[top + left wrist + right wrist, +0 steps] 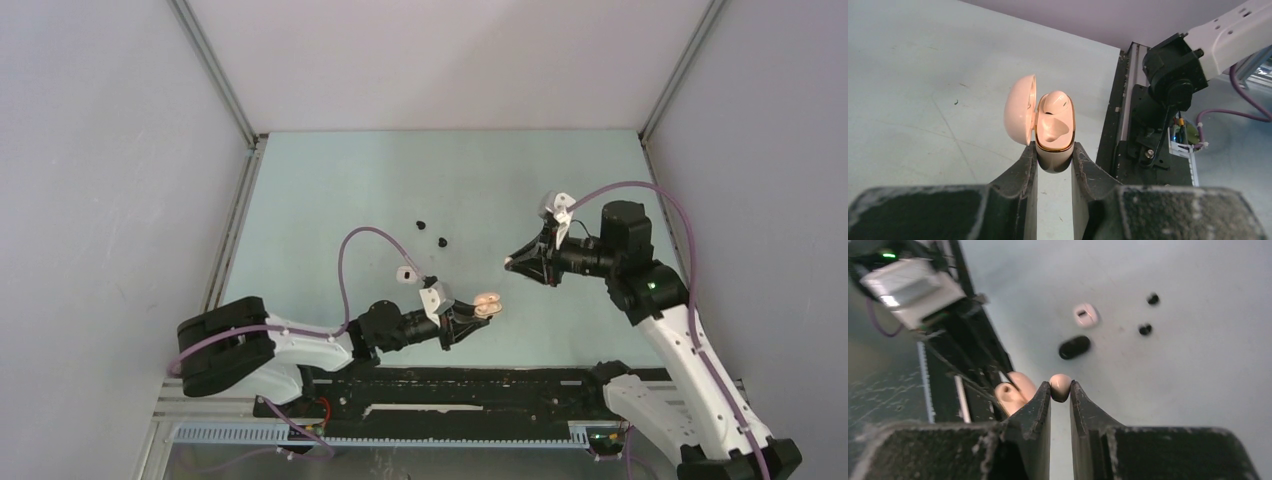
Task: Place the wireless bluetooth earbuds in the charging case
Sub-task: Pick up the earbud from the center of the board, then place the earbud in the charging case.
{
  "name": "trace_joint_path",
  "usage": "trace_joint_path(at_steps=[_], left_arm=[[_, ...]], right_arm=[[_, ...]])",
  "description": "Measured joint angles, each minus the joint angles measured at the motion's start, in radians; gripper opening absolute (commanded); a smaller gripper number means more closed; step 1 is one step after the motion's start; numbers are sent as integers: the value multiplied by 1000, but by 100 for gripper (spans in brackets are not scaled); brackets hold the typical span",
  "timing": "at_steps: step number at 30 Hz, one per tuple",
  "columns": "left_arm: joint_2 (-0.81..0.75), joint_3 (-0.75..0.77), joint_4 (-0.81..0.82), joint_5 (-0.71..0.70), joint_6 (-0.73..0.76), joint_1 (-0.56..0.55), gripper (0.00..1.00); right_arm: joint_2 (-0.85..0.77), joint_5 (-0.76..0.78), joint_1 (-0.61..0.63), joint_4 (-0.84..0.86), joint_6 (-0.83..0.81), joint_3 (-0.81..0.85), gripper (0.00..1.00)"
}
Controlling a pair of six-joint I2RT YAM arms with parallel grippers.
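My left gripper (1054,151) is shut on a pink charging case (1054,131), held above the table with its lid (1019,116) swung open to the left. One pale pink bud (1056,101) appears seated in the far slot. My right gripper (1060,386) is shut on a pale pink earbud (1060,381) pinched at its fingertips. In the top view the right gripper (511,263) hovers just up and right of the open case (487,306). Two black earbuds (421,223) (442,241) lie loose on the table farther back.
A white case (406,273) lies on the pale green table (330,190) by the left arm's cable. A black oval case (1074,346) shows beside it in the right wrist view. The black rail (450,385) runs along the near edge, and grey walls enclose the sides.
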Motion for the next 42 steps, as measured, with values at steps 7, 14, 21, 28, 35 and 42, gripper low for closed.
trace_joint_path(at_steps=[7, 14, 21, 28, 35, 42], left_arm=[[-99, 52, -129, 39, -3, 2, 0], [-206, 68, -285, 84, -11, 5, 0], [-282, 68, -370, 81, -28, 5, 0], [-312, 68, -384, 68, -37, 5, 0], [-312, 92, -401, 45, -47, 5, 0], [-305, 112, -330, 16, -93, 5, 0]], right_arm=[[-68, -130, 111, 65, 29, 0, 0], [-82, -207, 160, 49, 25, 0, 0], [-87, -241, 173, 102, 67, 5, 0], [-3, -238, 228, 164, 78, 37, 0], [38, -235, 279, 172, 54, 38, 0], [37, -227, 288, 164, 32, 38, 0]])
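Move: The open pink case, held in the left fingers, is the right hand's goal: about 7 cm back, 6 cm to its left and 7 cm lower. On the table some 24 cm below the right hand, the black case lies about 16 cm left and 4 cm ahead, and the white case roughly 22 cm left and 9 cm ahead. From the left hand, the earbud in the right fingers is about 8 cm ahead, 8 cm right and 8 cm up. The earbud, already pinched in the right fingers, is carried back about 8 cm, then left about 7 cm, rising some 4 cm on the way, to the open pink case while the right hand turns nearly 30 degrees counter-clockwise; it then halts over the sockets. The left hand keeps its grip on the case and lifts it about 8 cm to meet the earbud. ##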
